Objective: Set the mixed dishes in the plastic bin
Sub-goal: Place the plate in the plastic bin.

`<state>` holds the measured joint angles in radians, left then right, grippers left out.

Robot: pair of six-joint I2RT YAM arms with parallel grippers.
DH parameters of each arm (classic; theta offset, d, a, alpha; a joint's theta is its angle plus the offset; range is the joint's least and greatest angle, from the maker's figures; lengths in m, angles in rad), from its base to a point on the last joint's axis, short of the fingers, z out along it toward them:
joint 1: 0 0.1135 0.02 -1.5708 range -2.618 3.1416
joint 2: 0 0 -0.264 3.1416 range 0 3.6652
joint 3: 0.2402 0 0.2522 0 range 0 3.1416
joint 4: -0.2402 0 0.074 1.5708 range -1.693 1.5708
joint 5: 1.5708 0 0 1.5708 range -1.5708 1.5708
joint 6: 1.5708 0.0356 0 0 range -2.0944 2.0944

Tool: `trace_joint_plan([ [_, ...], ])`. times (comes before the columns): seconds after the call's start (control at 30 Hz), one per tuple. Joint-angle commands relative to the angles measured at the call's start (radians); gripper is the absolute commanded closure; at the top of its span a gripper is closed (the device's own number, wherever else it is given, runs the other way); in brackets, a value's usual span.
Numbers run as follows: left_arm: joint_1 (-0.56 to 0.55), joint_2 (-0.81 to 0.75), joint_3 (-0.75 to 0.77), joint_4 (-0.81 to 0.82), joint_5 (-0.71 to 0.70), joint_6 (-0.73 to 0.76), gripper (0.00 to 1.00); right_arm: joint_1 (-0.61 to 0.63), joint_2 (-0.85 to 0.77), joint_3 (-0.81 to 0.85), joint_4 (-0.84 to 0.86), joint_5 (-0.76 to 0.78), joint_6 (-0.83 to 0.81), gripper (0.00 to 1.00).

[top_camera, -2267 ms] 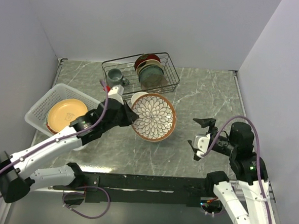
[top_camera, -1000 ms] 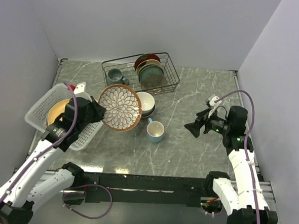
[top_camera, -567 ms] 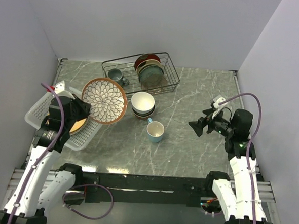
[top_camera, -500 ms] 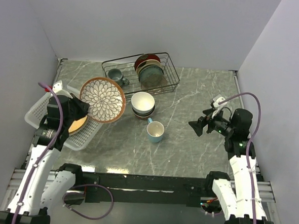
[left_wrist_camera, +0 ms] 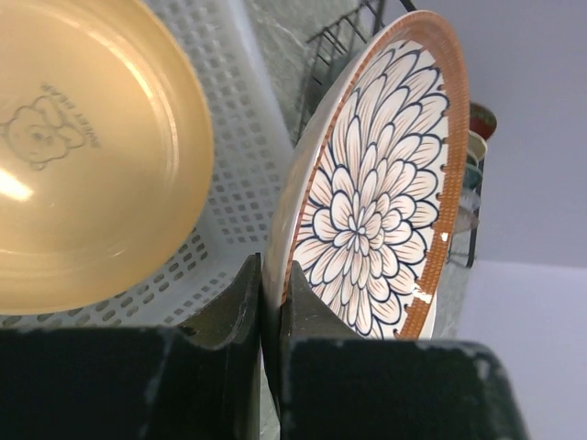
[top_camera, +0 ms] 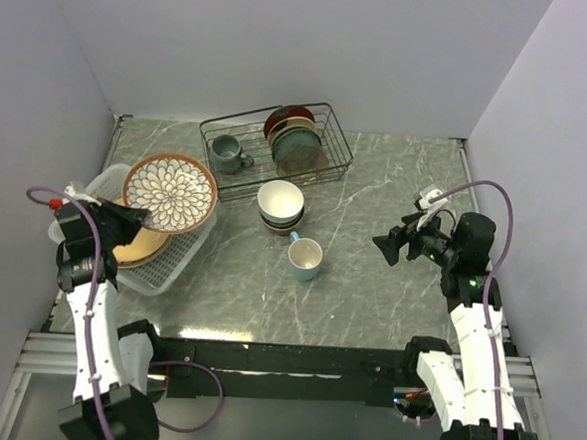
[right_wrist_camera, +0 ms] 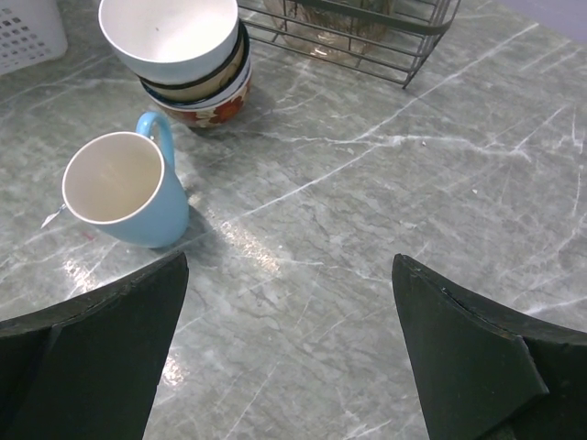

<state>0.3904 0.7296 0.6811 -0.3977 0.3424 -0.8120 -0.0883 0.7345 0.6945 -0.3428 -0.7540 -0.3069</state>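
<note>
My left gripper (top_camera: 127, 217) is shut on the near rim of a flower-patterned plate (top_camera: 170, 192) with a red-brown rim. It holds the plate tilted above the white plastic bin (top_camera: 169, 269). In the left wrist view my fingers (left_wrist_camera: 272, 293) pinch the plate (left_wrist_camera: 376, 202) edge-on over the bin's lattice wall (left_wrist_camera: 248, 165). A tan plate (top_camera: 137, 246) (left_wrist_camera: 83, 156) lies inside the bin. A stack of bowls (top_camera: 280, 206) (right_wrist_camera: 179, 55) and a light blue mug (top_camera: 305, 259) (right_wrist_camera: 124, 188) stand mid-table. My right gripper (top_camera: 391, 248) (right_wrist_camera: 289, 275) hangs open and holds nothing, to the right of the mug.
A black wire rack (top_camera: 278, 144) (right_wrist_camera: 367, 37) at the back holds a grey mug (top_camera: 226, 154) and upright plates (top_camera: 295, 135). Walls close in the table on the left, back and right.
My left arm has swung left with the patterned plate, from the table's middle to above the bin. The right gripper has shifted and come down a little and stays open.
</note>
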Motion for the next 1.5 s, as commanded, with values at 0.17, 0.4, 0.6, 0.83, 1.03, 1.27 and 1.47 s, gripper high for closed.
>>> trace_joint_plan([
  [0.17, 0.205, -0.012, -0.055, 0.182, 0.155, -0.191, 0.99, -0.007, -0.014, -0.007, 0.051, 0.018, 0.002, 0.00],
  [0.4, 0.235, 0.005, -0.029, 0.056, 0.009, -0.202, 0.99, -0.007, -0.009, -0.009, 0.050, 0.019, 0.000, 0.00],
  [0.6, 0.271, 0.044, -0.063, 0.056, 0.009, -0.245, 0.99, -0.008, -0.010, -0.012, 0.051, 0.024, -0.003, 0.00],
  [0.83, 0.309, 0.060, -0.094, 0.086, -0.008, -0.269, 0.99, -0.010, -0.009, -0.015, 0.050, 0.021, -0.004, 0.00],
  [1.03, 0.320, 0.091, -0.104, 0.100, -0.020, -0.271, 0.99, -0.008, -0.007, -0.015, 0.050, 0.021, -0.006, 0.00],
  [1.27, 0.324, 0.116, -0.104, 0.106, -0.028, -0.259, 0.99, -0.008, -0.009, -0.015, 0.045, 0.021, -0.008, 0.00],
  [1.47, 0.327, 0.151, -0.109, 0.102, -0.039, -0.242, 0.97, -0.008, -0.006, -0.015, 0.047, 0.024, -0.009, 0.00],
])
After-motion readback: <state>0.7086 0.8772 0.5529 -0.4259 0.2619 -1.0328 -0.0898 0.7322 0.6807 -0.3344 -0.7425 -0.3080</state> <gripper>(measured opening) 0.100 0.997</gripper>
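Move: The left hand holds the flower-patterned plate by its left rim. The yellow plate on the stack in the plastic bin lies about 5 cm ahead of this hand, 7 cm to its left and some 15 cm below. From the same hand, the bowl stack is roughly 25 cm right and 10 cm ahead, and the grey mug in the rack about 13 cm right and 23 cm ahead, both well below. From the idle right hand, the yellow plate is some 55 cm left, 7 cm ahead and 16 cm lower. Keeping its pinch on the flower plate's rim, the left hand carries it down and left in one slanting sweep, about 9 cm each way and drawing back slightly, into the bin towards the yellow plate. Meanwhile the wrist turns some 30 degrees counter-clockwise, dips its left side and tips farther down; the travel slows towards the end and the fingers stay shut. ##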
